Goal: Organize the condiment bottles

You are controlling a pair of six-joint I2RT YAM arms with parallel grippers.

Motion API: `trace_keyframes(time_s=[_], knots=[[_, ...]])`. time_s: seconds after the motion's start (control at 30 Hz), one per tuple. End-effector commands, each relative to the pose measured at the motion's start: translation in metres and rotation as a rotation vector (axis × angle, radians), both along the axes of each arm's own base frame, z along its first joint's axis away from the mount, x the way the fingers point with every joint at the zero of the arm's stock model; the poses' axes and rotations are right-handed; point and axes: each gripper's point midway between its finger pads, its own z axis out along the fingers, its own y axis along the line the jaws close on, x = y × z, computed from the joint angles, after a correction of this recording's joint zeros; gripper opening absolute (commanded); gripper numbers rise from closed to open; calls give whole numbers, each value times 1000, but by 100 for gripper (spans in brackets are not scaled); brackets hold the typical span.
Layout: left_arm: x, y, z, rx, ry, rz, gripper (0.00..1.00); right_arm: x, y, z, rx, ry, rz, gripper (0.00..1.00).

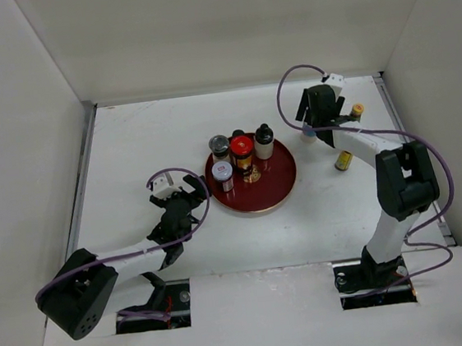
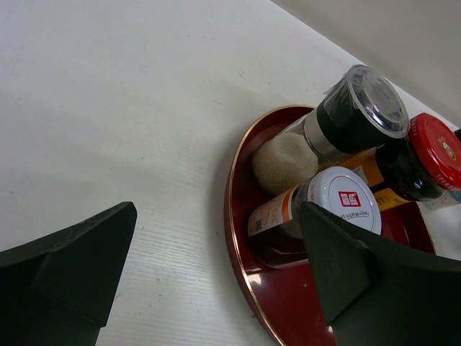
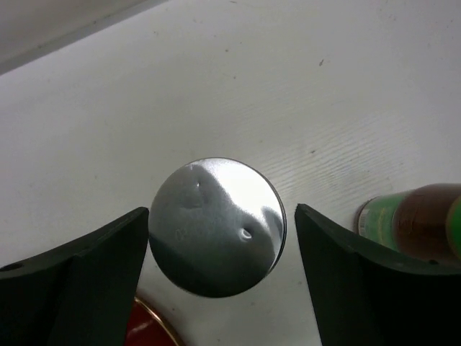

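Observation:
Several condiment bottles stand on the round red tray (image 1: 278,191): a silver-lidded shaker (image 1: 219,145), a red-capped jar (image 1: 241,148), a black-capped white bottle (image 1: 264,142) and a pale-lidded jar (image 1: 222,172). My right gripper (image 1: 314,125) hovers right of the tray, open, its fingers (image 3: 86,281) either side of another shaker's silver lid (image 3: 216,225), with a gap on the right side. A yellow-capped bottle (image 1: 357,111) stands to the right of it. A small yellowish bottle (image 1: 344,160) lies on the table. My left gripper (image 1: 176,198) is open and empty, just left of the tray.
In the left wrist view the tray rim (image 2: 241,238) lies between the fingers, with the pale-lidded jar (image 2: 346,198), a clear-topped grinder (image 2: 360,108) and the red cap (image 2: 436,155) beyond. A green-labelled bottle (image 3: 410,231) sits right of the right fingers. White walls enclose the table.

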Motion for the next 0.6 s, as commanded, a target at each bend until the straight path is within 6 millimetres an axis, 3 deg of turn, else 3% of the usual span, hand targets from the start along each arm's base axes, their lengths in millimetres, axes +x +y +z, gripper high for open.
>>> trace_keyframes(time_s=[0.0, 0.07, 0.13, 0.27, 0.57], knots=[[9, -9, 26, -66, -66, -8, 100, 16, 2, 25, 27, -65, 15, 75], [9, -7, 24, -62, -62, -2, 100, 13, -1, 34, 24, -97, -6, 57], [9, -8, 23, -59, -58, -5, 100, 4, -7, 54, 11, -161, -34, 48], [9, -8, 25, -65, -63, -4, 100, -31, 6, 83, -9, -235, -13, 48], [9, -6, 27, -68, -68, -1, 100, -125, 62, 81, 15, -254, 159, 48]])
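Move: The silver-topped can stands right between the right hand's open fingers, its middle about 4 cm below the hand point. From this hand the sauce bottle is some 12 cm right and 3 cm back, the small yellow bottle about 9 cm right and 11 cm back, and on the tray the black-capped bottle about 17 cm left and 4 cm back; the tray's middle lies 20 cm left and 9 cm back. From the left hand the can is roughly 19 cm ahead and 44 cm right. The right hand first stays nearly in place while its fingers close on the can from both sides and grip it. Then it speeds up back towards its base, about 12 cm, rising and swinging left some 5 cm each, carrying the can away from the sauce bottle and nearer to the tray's middle as the hand tips up a little and turns slightly counter-clockwise. ##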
